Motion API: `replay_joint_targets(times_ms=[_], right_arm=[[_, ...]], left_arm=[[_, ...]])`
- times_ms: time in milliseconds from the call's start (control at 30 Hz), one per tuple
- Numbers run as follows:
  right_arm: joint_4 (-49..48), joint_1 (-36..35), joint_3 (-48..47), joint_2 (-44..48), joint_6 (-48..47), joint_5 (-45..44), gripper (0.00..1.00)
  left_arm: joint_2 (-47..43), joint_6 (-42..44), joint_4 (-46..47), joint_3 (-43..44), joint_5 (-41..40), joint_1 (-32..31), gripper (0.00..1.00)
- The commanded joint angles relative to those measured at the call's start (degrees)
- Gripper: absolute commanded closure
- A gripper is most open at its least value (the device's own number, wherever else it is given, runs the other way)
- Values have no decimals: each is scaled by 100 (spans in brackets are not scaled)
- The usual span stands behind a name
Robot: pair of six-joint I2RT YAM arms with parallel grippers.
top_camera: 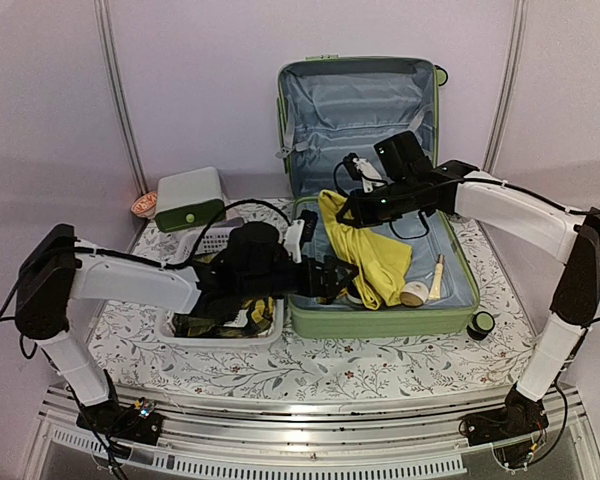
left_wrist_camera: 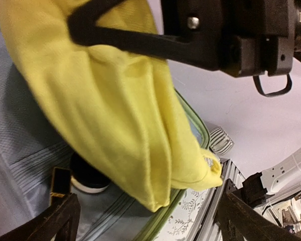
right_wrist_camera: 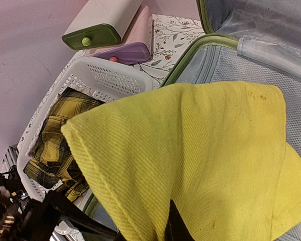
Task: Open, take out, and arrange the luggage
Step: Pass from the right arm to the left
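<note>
The light-green luggage (top_camera: 380, 322) lies open on the table, its lid (top_camera: 360, 110) upright at the back. My right gripper (top_camera: 348, 213) is shut on the top of a yellow cloth (top_camera: 370, 255) that hangs over the left part of the open case. In the right wrist view the yellow cloth (right_wrist_camera: 190, 150) drapes over my fingers and hides most of them. My left gripper (top_camera: 338, 278) is open at the case's near left rim. In the left wrist view the yellow cloth (left_wrist_camera: 115, 110) hangs just above that open gripper (left_wrist_camera: 149, 218), touching neither finger.
A white perforated basket (top_camera: 175, 330) with a yellow plaid cloth (right_wrist_camera: 55, 140) stands left of the case. Behind it are a white-and-green drawer box (top_camera: 190, 195) and a purple box (right_wrist_camera: 125, 50). In the case lie a round jar (top_camera: 413, 293) and a pale stick (top_camera: 437, 275).
</note>
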State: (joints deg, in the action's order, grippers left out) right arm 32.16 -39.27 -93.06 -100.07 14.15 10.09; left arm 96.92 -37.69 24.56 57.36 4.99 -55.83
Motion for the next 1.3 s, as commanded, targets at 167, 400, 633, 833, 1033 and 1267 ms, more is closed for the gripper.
replay_joint_targets(times_ms=[167, 400, 633, 833, 1033, 1267], right_arm=[[-516, -46, -261, -105, 179, 242, 97], [-325, -179, -477, -184, 101, -15, 97], [-309, -270, -496, -194, 126, -50, 97], [-272, -306, -568, -246, 126, -80, 96], [-364, -348, -586, -278, 99, 112, 92], [-551, -414, -673, -326, 228, 483, 88]], left_arm=[[706, -598, 596, 647, -373, -383, 2], [1157, -977, -21, 1187, -579, -361, 2], [1311, -999, -180, 1439, -703, -287, 15], [1011, -847, -72, 1078, -693, -279, 75], [635, -558, -232, 844, -545, -278, 100], [-174, -398, -723, 562, -267, -258, 100]])
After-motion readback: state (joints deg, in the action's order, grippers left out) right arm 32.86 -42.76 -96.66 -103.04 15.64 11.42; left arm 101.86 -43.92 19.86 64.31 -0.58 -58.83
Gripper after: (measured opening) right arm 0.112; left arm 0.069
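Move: The left hand, wide open, has the hanging yellow cloth roughly 6 cm to its right, 4 cm ahead and a little below. From that hand, the plaid-filled basket lies about 20 cm left, level with it and some 15 cm lower; the cream bottle about 14 cm right, level and 12 cm lower. The right hand holds the cloth's upper end, with the left gripper about 10 cm back from it, 1 cm left and slightly below. The left hand pushes on about 5 cm to its right, then slightly forward and down, its open fingers passing around the hanging yellow cloth below the right gripper, and shuts to pinch a fold before easing back some 3 cm left, a little back and up. Meanwhile the right hand keeps its pinch on the upper end and drifts about 3 cm left and slightly back, the last part together with the left. ##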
